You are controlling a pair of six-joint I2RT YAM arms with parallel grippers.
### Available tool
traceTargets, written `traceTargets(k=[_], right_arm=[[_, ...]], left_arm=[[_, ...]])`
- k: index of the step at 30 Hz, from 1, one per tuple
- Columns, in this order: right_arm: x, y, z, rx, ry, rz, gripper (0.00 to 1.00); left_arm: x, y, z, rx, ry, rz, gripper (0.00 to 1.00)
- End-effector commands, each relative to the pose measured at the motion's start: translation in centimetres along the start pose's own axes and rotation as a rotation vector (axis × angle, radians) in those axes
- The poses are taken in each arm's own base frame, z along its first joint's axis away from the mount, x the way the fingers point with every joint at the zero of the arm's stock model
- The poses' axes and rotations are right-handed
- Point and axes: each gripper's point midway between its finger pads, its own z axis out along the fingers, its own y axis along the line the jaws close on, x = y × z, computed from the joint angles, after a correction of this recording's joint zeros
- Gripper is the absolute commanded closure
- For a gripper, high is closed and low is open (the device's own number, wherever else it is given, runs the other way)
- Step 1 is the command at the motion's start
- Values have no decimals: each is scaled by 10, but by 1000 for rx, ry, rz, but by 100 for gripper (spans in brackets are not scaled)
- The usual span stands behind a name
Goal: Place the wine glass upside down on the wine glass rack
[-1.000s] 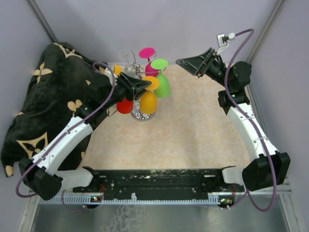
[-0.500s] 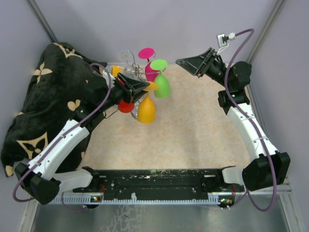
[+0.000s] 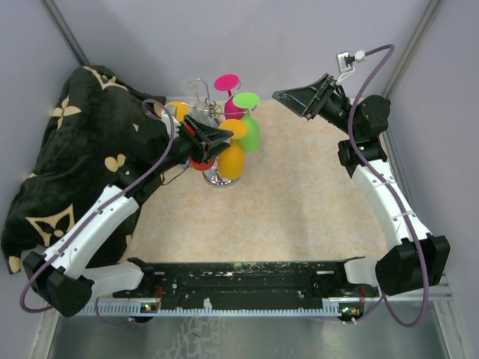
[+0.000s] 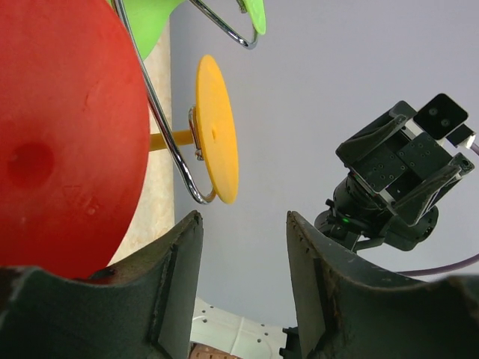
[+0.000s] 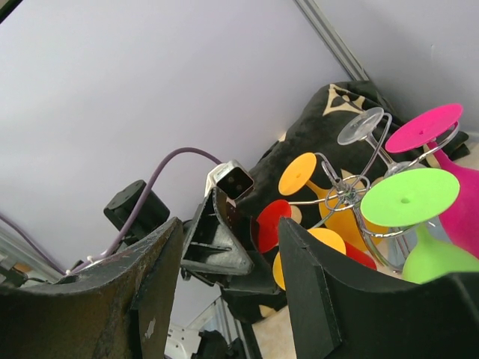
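The wine glass rack (image 3: 212,112), a silver wire stand on a shiny round base, stands at the back left of the mat. Several coloured wine glasses hang upside down on it: orange (image 3: 230,161), red (image 3: 199,161), green (image 3: 251,132) and pink (image 3: 228,82). My left gripper (image 3: 221,134) is right beside the rack and open, with nothing between its fingers. In the left wrist view the red glass's foot fills the left, and the orange glass's foot (image 4: 217,131) sits in a wire loop (image 4: 174,146) ahead of my left gripper (image 4: 243,221). My right gripper (image 3: 281,96) hangs open and empty at the back right.
A black cloth with gold flowers (image 3: 75,142) is heaped along the left wall, close behind the left arm. The beige mat (image 3: 299,194) covers the table between the arms. The right wrist view shows the rack (image 5: 348,191) past my right gripper (image 5: 228,224).
The left gripper's jaws have spread wider. The orange glass swung toward the near side and came back to hang by the rack's stem. The right arm has not moved.
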Motion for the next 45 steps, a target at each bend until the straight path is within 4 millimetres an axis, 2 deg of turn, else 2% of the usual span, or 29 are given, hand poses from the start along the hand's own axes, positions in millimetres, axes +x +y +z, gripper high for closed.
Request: traceTargets(k=[1, 8, 16, 19, 23, 25, 27, 30, 33, 38, 45], right_arm=[[-8, 15, -3, -41, -28, -49, 46], [-5, 13, -4, -33, -25, -47, 46], [-4, 11, -6, -17, -20, -57, 46], [-4, 8, -5, 0, -16, -60, 46], [-3, 2, -4, 28, 0, -65, 45], [-3, -1, -4, 44, 5, -70, 41], [-3, -1, -4, 56, 10, -78, 38], [-2, -3, -6, 75, 16, -88, 23], [-2, -4, -7, 90, 18, -96, 22], [-1, -9, -9, 118, 15, -82, 18], [-11, -13, -15, 219, -15, -128, 16]], left_arm=[[6, -3, -9, 15, 16, 21, 45], [10, 1, -19, 10, 25, 33, 46], [13, -13, -37, 50, 32, 155, 45], [10, -19, -43, 53, 22, 247, 41], [6, -24, -51, 53, -5, 327, 32], [1, -25, -56, 55, -40, 357, 28], [-3, -24, -60, 53, -71, 385, 17], [-10, -24, -68, 49, -119, 421, 9], [-14, -25, -72, 44, -140, 442, 1], [-13, -22, -72, 29, -131, 450, 1], [-17, -22, -75, 24, -157, 442, 1]])
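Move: The left hand, holding nothing, has the front yellow glass, already hanging upside down on the rack, just beyond its fingertips: its middle is about 5 cm ahead, 3 cm to the right and 8 cm below. The red glass hangs some 7 cm to that hand's left and 3 cm ahead, the green one about 12 cm ahead and 6 cm right, both at much the same depth. For the right hand the front yellow glass lies roughly 13 cm left, 1 cm ahead and 18 cm below. The left hand, already clear of the front yellow glass's base, backs away from it towards its own side, first mostly back and then mostly left, some 7 cm in all with a small rise, while its wrist rolls about 25 degrees clockwise as seen along the fingers and the half-open fingers spread wide. The right hand, empty and beside the rack, sinks about 5 cm with a slight drift forward, its fingers tipping downward and opening further without reaching any glass. ##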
